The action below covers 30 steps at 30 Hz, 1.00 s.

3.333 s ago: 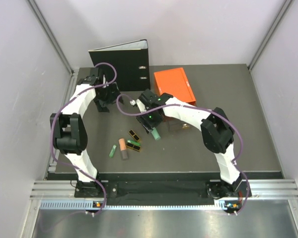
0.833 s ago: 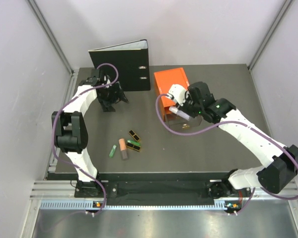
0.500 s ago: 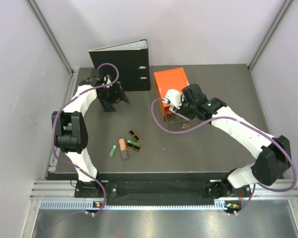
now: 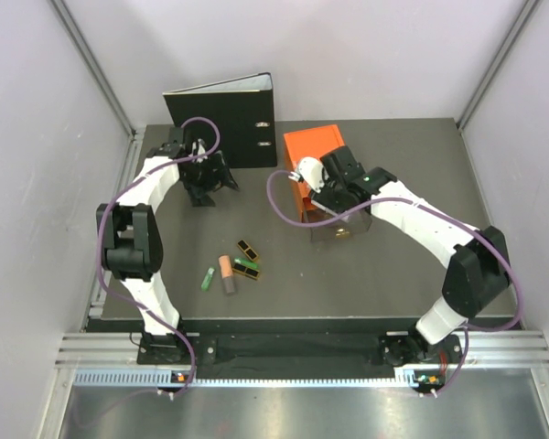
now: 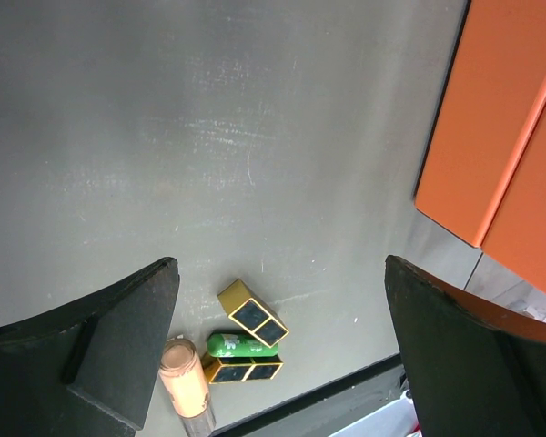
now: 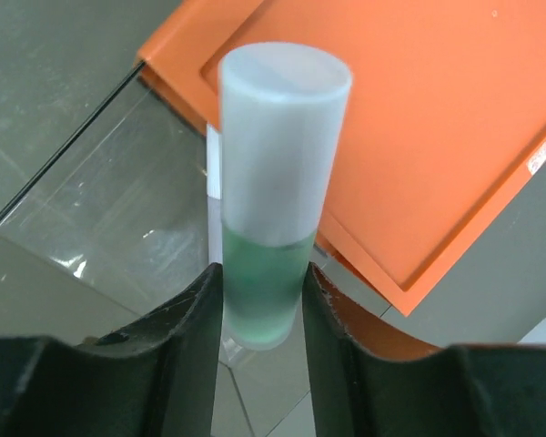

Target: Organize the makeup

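My right gripper (image 6: 262, 273) is shut on a mint tube (image 6: 273, 182) with a frosted pale cap, held tilted over the clear drawer (image 6: 118, 200) in front of the orange box (image 6: 419, 118). From above, that gripper (image 4: 325, 192) hangs at the box's front. The other makeup lies at the table's middle left: a peach-grey tube (image 4: 226, 273), a green stick (image 4: 207, 278) and two black-and-gold cases (image 4: 247, 249) with a green tube (image 4: 247, 264) between them. My left gripper (image 4: 210, 183) is open and empty, far back of them; its wrist view shows the cases (image 5: 253, 312).
A black ring binder (image 4: 224, 114) stands upright at the back, just behind the left gripper. The orange box (image 4: 313, 146) sits back centre, with its clear drawer (image 4: 339, 224) pulled out toward the front. Grey walls close in both sides.
The right arm carried the mint tube from the table's middle to the orange box, then shifted left over the clear drawer. The left arm has barely moved.
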Tool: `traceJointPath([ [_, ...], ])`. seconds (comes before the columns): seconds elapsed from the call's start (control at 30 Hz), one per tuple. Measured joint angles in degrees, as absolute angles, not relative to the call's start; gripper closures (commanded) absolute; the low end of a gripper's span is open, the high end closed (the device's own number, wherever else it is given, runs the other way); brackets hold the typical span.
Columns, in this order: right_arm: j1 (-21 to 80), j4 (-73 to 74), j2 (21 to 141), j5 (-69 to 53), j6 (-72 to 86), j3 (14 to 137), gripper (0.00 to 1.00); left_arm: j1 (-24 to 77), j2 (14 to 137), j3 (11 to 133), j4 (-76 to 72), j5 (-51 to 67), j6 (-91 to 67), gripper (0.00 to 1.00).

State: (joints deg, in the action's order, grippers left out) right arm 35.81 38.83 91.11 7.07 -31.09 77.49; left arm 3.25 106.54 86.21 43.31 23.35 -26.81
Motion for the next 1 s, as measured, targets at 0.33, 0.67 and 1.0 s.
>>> traceJointPath([
  [0.33, 35.8, 40.9, 92.4, 10.0, -30.9, 77.8, 0.58, 3.2, 108.3, 87.9, 43.3, 23.8, -26.8, 0.01],
  [0.67, 35.8, 42.9, 91.8, 12.6, -29.4, 78.6, 0.42, 3.1, 110.2, 89.3, 43.3, 24.6, -26.6, 0.01],
  [1.0, 36.0, 45.2, 85.7, 10.7, -23.4, 83.6, 0.37, 3.0, 110.2, 89.8, 43.4, 24.9, -26.5, 0.01],
])
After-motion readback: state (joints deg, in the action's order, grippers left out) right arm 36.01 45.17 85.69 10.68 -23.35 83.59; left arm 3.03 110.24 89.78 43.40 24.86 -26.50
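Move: The open clear drawer's middle lies about 6 cm below the right hand, which still holds the green bottle, some 3 cm back and about level with it sideways. The lavender bottle already lies in the drawer, roughly 2 cm back and 1 cm left of that hand and 6 cm below; the orange box top is about 8 cm ahead, 3 cm left and 4 cm below. From the left hand, the drawer is around 30 cm right, 9 cm back and 2 cm lower. Low over the open drawer, the right hand eases down about 1 cm and slides some 2 cm to its right while its barely parted fingers open further and let go of the green bottle. It then climbs straight away from the drawer, about 7 cm from its lowest point, fingers still widening to a bit over half open and the wrist turning clockwise by some 10 degrees. ##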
